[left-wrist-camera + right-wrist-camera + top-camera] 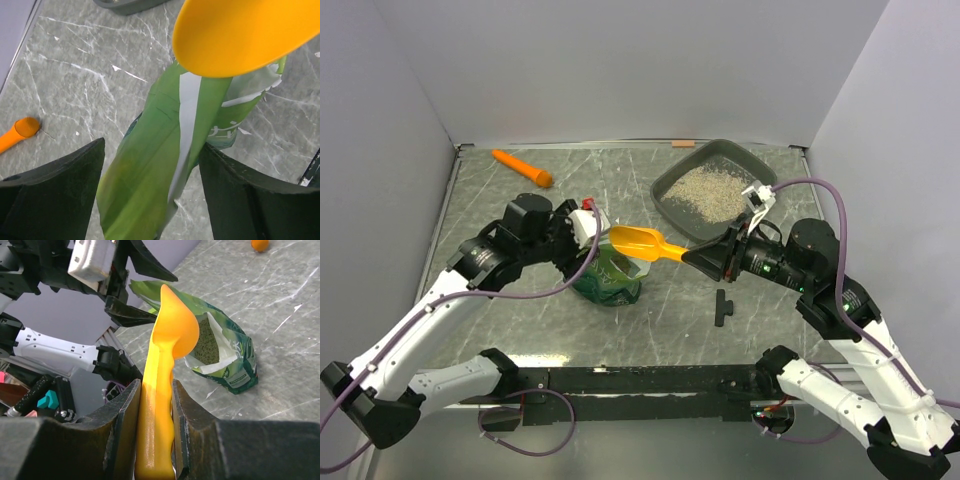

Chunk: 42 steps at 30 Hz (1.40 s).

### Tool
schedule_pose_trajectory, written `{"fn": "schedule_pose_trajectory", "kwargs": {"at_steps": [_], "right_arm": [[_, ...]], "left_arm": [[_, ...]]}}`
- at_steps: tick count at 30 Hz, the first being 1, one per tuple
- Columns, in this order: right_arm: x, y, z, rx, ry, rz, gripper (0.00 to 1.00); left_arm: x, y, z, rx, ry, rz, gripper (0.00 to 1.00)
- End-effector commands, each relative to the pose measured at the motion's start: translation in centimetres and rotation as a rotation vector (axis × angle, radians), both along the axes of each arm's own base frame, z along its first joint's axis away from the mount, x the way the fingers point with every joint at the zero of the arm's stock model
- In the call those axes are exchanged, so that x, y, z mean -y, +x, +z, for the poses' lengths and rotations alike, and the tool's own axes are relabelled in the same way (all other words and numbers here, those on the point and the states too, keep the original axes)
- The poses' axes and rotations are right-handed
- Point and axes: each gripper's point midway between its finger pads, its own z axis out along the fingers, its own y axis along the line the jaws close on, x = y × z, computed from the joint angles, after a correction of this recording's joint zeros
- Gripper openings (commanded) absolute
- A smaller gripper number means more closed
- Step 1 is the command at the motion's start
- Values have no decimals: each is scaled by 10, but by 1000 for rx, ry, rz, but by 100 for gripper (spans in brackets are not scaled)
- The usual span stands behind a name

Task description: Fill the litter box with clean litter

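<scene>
The dark grey litter box (665,200) sits at the back right with a layer of clean litter (710,192) in it. A green bag (608,282) stands open at mid-table, and more granules (205,346) show inside its mouth. My left gripper (152,150) has the bag's upper flap (150,175) between wide-set jaws, with both fingers still closing on it. My right gripper (156,390) is shut on the handle of an orange scoop (638,241). The scoop's bowl (177,332) hovers over the bag's mouth and looks empty from above.
An orange carrot-shaped stick (523,167) lies at the back left. A small black part (722,307) rests on the table in front of the right arm. Grey walls close in the table on the left, back and right.
</scene>
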Motion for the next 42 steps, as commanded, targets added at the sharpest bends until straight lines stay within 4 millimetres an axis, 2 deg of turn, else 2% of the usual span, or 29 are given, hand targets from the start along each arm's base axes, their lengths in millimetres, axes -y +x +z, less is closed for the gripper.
{"fn": "schedule_pose_trajectory", "kwargs": {"at_steps": [1, 2, 5, 6, 7, 14, 20, 24, 28, 31, 37, 42], "right_arm": [[2, 5, -2, -8, 3, -30, 0], [4, 9, -6, -17, -12, -51, 0], [10, 14, -17, -46, -61, -98, 0], [14, 19, -19, -48, -79, -128, 0], [16, 20, -21, -51, -92, -139, 0], [21, 19, -31, -95, -189, -136, 0], [12, 13, -39, -156, -212, -68, 0], [9, 10, -32, -154, -183, -51, 0], [14, 6, -13, -106, -159, -65, 0], [13, 2, -7, -92, -158, -43, 0], [17, -7, -9, -88, -177, -18, 0], [17, -10, -18, -100, -192, -2, 0]], "left_arm": [[3, 8, 10, 58, 10, -15, 71], [5, 8, 11, 57, 3, -22, 66], [7, 3, 12, 55, -21, -36, 28], [7, 2, 13, 61, -29, -34, 9], [6, -1, 19, 83, -50, -38, 2], [-3, -12, 4, 52, -84, 19, 1], [-1, -18, 2, 47, -120, 38, 1], [1, -18, -3, 40, -103, 52, 1], [5, -21, -5, 34, -84, 37, 1], [7, -21, -5, 32, -82, 32, 1], [9, -19, -7, 20, -66, 37, 1], [9, -17, -4, 19, -65, 42, 1]]}}
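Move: The raised flap of the green litter bag already stands between the left hand's open fingers, about 1 cm ahead and 2 cm below; the bag's body is about 6 cm to the right, level fore and aft, and some 15 cm below. The scoop's bowl is some 15 cm to the left hand's right, 2 cm back and 9 cm above. From the right hand, which already holds the scoop, the bag lies about 18 cm left, 8 cm ahead and 26 cm below; a black clip is about 10 cm right, 5 cm ahead and 35 cm below. The left hand shuts its fingers from wide open and pinches the bag's flap between the pads, then draws it back roughly 2 cm and sinks about 1 cm, still gripping. Keeping its hold on the scoop handle, the right hand sinks about 5 cm beside the bag's mouth while easing slightly forward and dipping the bowl end some 15 degrees, then comes back up about half that way and draws back. ##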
